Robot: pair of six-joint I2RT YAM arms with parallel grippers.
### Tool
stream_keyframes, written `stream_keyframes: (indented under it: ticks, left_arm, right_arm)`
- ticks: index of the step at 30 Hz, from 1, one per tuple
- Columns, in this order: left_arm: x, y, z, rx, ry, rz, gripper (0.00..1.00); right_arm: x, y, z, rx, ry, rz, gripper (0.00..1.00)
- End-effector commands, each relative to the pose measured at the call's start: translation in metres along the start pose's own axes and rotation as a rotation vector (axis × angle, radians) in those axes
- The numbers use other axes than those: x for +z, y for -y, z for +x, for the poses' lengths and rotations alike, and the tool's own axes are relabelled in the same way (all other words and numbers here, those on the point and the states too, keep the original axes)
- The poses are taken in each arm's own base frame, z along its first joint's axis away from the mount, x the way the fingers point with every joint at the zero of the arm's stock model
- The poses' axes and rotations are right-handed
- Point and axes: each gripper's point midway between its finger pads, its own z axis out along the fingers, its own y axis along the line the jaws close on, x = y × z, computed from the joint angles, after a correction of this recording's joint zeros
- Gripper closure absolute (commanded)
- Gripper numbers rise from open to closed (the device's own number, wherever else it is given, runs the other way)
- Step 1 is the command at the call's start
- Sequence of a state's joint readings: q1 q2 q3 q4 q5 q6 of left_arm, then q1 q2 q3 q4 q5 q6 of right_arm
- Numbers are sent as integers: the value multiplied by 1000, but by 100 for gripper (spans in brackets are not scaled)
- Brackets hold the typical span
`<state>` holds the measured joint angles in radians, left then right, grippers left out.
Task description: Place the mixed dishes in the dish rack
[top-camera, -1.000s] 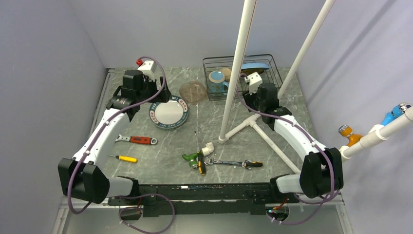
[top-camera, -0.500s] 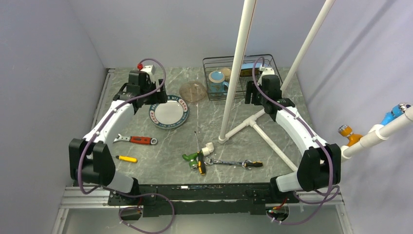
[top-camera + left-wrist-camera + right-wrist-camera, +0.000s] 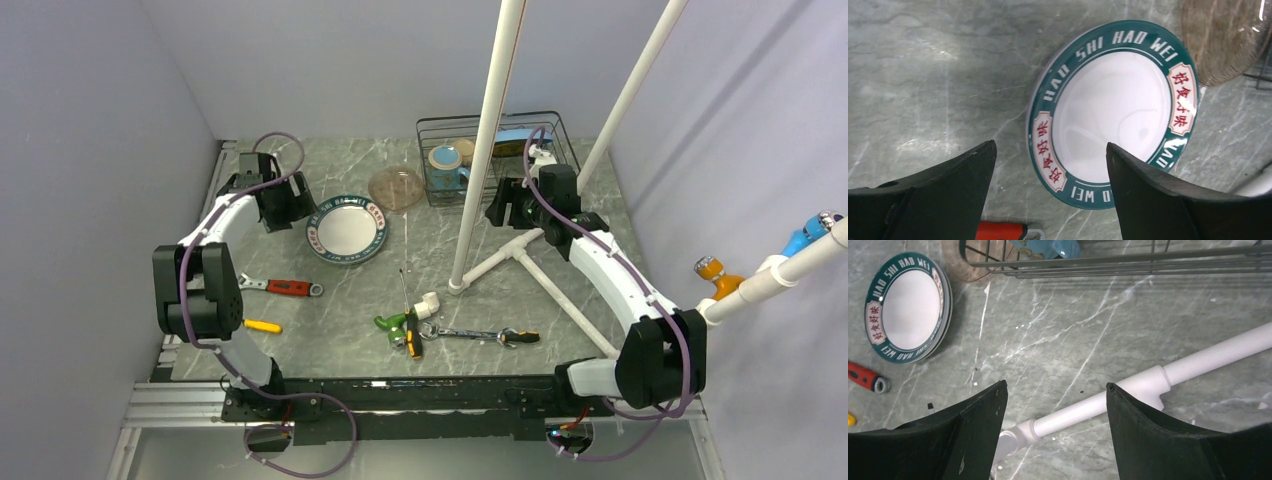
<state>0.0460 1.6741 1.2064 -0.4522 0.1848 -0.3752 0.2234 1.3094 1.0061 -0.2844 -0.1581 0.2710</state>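
Note:
The white plate with a dark green patterned rim (image 3: 346, 229) lies flat on the table; it also shows in the left wrist view (image 3: 1113, 107) and the right wrist view (image 3: 907, 315). My left gripper (image 3: 298, 204) is open and empty just left of that plate, its fingers above the table beside the rim (image 3: 1049, 147). The black wire dish rack (image 3: 540, 122) stands at the back and holds the teal mug (image 3: 447, 166) and the light-blue plate (image 3: 520, 135). A brownish round dish (image 3: 397, 187) lies left of the rack. My right gripper (image 3: 498, 207) is open and empty in front of the rack, above the table (image 3: 1055, 385).
A white pipe frame (image 3: 530, 265) lies on the table with an upright pipe (image 3: 490, 130) in front of the rack. A red-handled wrench (image 3: 285, 287), a yellow screwdriver (image 3: 258, 325), green and yellow-handled tools (image 3: 405, 328) and a wrench (image 3: 485, 336) lie nearer the front.
My left gripper has swung from the plate's upper left to low beside its left edge. My right gripper has shifted a little and turned, still in front of the rack.

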Motion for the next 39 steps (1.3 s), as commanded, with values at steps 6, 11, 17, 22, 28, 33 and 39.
stream_keyframes:
  ticks: [6,11,17,22,28,33,39]
  left_arm:
    - [-4,80,-48,188,115,348,17]
    - [37,114,-73,256,98,416,23]
    - [89,134,-96,215,92,420,29]
    - [124,147,-83,153,34,407,34]
    - [148,164,-58,97,-7,435,36]
    - [164,171,-47,94,-29,374,46]
    - [183,156,-38,23,-63,274,63]
  right_arm:
    - [5,-30,7,116,-9,-162,26]
    - [3,-33,8,117,-14,-180,26]
    - [-3,-26,7,77,-8,-141,26]
    - [-7,-17,4,46,18,-99,26]
    - [-4,-22,1,56,11,-132,25]
    - [-7,-21,1,51,19,-126,25]
    - [-10,-17,2,46,23,-111,25]
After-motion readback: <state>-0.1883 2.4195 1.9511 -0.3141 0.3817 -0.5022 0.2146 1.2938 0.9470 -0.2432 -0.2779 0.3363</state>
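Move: The clear brown plate that the left hand goes for lies about 14 cm ahead of it, some 23 cm to its right and 8 cm below. The green-rimmed plates sit roughly 2 cm ahead and 11 cm to the right of that hand; the blue mug in the rack is about 16 cm ahead and 35 cm right of it. From the empty right hand the clear brown plate is some 17 cm ahead, 25 cm left and 17 cm below. Forward and to the right, about 16 cm each way, the left hand rises some 4 cm and passes beyond the green-rimmed plates, then sinks about 10 cm, still edging right, to the clear brown plate's left rim. The wrist turns some 15–20 degrees clockwise, and the open fingers narrow to about half their gap, one on either side of the rim, without yet shutting on it. ##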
